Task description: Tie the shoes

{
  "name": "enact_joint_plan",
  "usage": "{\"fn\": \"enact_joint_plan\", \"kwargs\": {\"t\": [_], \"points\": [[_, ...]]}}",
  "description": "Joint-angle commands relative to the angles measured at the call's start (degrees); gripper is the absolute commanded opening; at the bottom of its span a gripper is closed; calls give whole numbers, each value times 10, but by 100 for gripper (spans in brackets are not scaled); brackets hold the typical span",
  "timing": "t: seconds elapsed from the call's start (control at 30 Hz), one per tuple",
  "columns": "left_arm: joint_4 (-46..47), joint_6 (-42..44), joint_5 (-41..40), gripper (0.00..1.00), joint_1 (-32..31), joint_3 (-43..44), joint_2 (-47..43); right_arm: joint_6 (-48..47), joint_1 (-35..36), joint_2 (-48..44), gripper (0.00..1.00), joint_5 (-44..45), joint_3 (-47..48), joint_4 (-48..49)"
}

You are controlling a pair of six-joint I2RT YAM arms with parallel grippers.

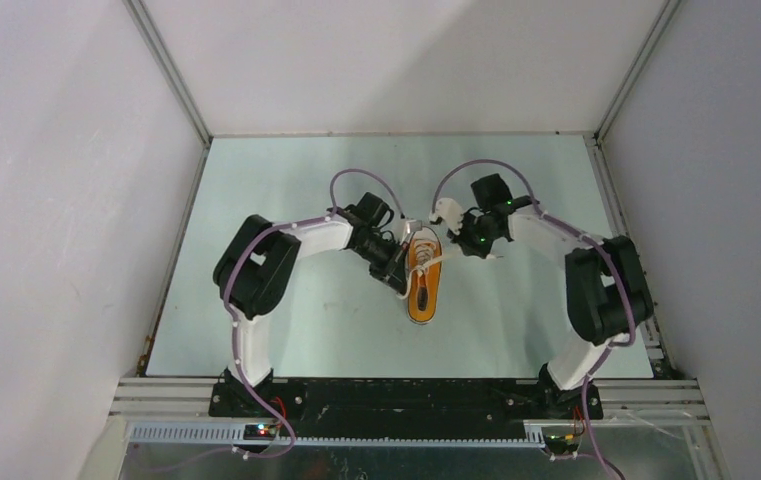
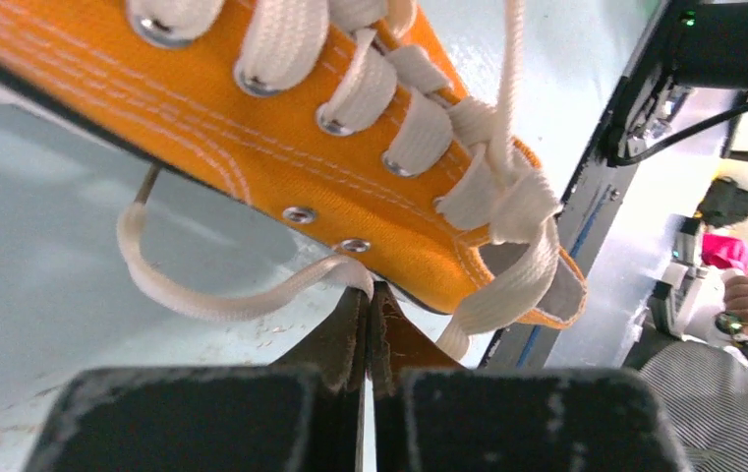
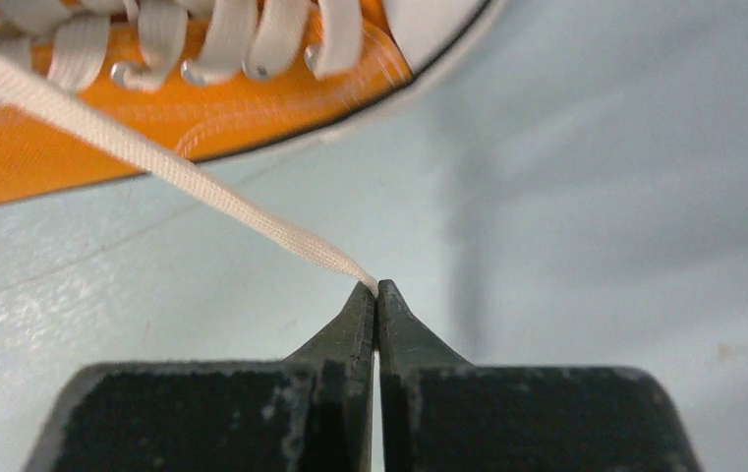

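Note:
The orange shoe [image 1: 423,285] with a white toe cap lies mid-table, toe towards the far side. My left gripper [image 1: 403,283] sits against its left flank. In the left wrist view the gripper [image 2: 370,291] is shut on a white lace [image 2: 202,306] that curves in a slack loop from under the orange canvas [image 2: 281,167]. A loose crossing of laces [image 2: 507,192] sits at the shoe's throat. My right gripper [image 1: 456,252] is just right of the shoe. In the right wrist view it [image 3: 377,287] is shut on the end of the other lace [image 3: 202,189], stretched straight from the eyelets [image 3: 153,59].
The pale green table [image 1: 306,330] is boxed in by white walls and an aluminium frame [image 1: 596,135]. The right arm's black body [image 2: 714,49] shows beyond the shoe in the left wrist view, at the table's front edge.

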Motion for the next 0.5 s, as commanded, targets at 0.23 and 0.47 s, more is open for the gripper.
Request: {"fn": "enact_joint_plan", "kwargs": {"t": [0.23,0.47], "points": [[-41,24,-383,0,43,-54,-147,65,-129,-93,0,10,-4,-134],[-44,17,-529,0,41,-109,-168,96,-194,-99,0,30,-9,-151]]}}
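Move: Each hand already grips a lace. The lace knot on the shoe lies about 6 cm ahead, 6 cm right and 3 cm above the left hand; from the right hand it is some 12 cm left, 5 cm back and 2 cm above. The shoe's toe is about 15 cm ahead and 6 cm right of the left hand, or 4 cm ahead and 12 cm left of the right. Keeping hold, both hands pull the laces apart: left about 12 cm left and forward, right 9 cm right, rising. ##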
